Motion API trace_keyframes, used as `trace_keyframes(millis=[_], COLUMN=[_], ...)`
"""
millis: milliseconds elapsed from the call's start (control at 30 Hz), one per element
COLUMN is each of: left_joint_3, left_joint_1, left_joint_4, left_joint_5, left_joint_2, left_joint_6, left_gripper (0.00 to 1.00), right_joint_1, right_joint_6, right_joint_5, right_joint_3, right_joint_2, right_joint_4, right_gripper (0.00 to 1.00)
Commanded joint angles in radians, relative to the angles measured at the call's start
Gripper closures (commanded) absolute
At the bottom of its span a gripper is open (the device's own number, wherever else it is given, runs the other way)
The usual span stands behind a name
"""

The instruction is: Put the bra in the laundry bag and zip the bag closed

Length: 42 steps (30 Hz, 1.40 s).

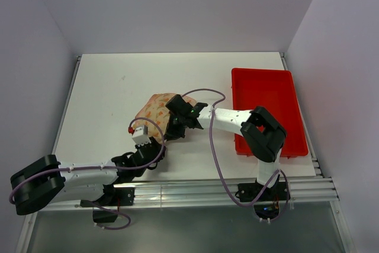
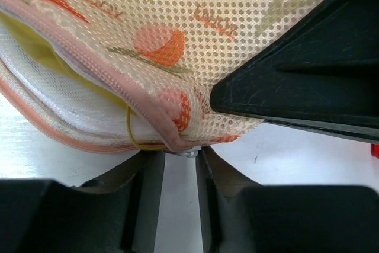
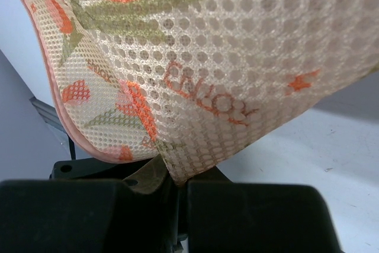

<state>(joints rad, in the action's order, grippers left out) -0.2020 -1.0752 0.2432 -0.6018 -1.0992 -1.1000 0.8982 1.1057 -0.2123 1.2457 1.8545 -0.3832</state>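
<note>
The laundry bag (image 1: 155, 108), pale pink mesh with orange print, lies at the table's middle. In the left wrist view the laundry bag (image 2: 177, 39) is partly unzipped, and the mustard-yellow bra (image 2: 32, 39) shows inside through the gap, with a thin strap hanging over the zipper edge. My left gripper (image 2: 179, 159) is narrowly open at the bag's near corner, with the white zipper pull (image 2: 188, 153) right at its fingertips. My right gripper (image 3: 177, 179) is shut on a fold of the bag's mesh (image 3: 201, 87) and holds that edge up. In the top view both grippers meet at the bag's near right side.
A red plastic tray (image 1: 266, 87) stands at the right, beside the right arm. The right arm's finger (image 2: 308, 81) crosses the left wrist view close to the bag. Grey walls enclose the table on three sides.
</note>
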Motion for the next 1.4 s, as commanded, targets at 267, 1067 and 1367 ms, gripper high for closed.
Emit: trace_keyframes(millis=[267,1067,1367], left_joint_3=[0.003,0.081,0.115], left_joint_1=[0.004,0.02,0.023], left_joint_4=[0.064,-0.084,-0.163], left_joint_5=[-0.009,0.036,0.045], left_joint_2=[-0.002,0.139,0.217], left_joint_6=[0.02,-0.066,-0.103], left_gripper=[0.76,1.0,1.0], right_joint_1=[-0.005,-0.028,-0.051], right_joint_6=[-0.017,-0.075,-0.127], right_joint_5=[-0.002,0.102,0.151], right_joint_3=[0.037,-0.005,-0.038], right_joint_2=[-0.018,-0.009,-0.006], right_joint_4=[-0.028,-0.052,-0.049], right_gripper=[1.0,1.0,1.0])
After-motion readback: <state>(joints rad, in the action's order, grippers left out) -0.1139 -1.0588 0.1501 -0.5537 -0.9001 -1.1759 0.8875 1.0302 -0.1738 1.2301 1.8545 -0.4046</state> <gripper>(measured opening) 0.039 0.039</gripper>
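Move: The zip pull sits just about at the left fingertips, perhaps 1 cm ahead, in the gap between them. From that hand the laundry bag's middle is roughly 10 cm ahead, level sideways and 1 cm lower; the bra inside it about 8 cm ahead, 3 cm left and 1 cm lower. The bag fold held by the right fingers is about 1 cm ahead, 3 cm right and 3 cm higher. From the right hand the pull lies some 3 cm left, level in depth, 3 cm below. The left fingers close on the zip pull, almost in place, then keep it pinched and draw it back and to the left by about 2 cm, away from the bag's middle. The right hand keeps its pinch on the bag fold, first still, then eases about 1.5 cm right and 1 cm down, away from the pull. ##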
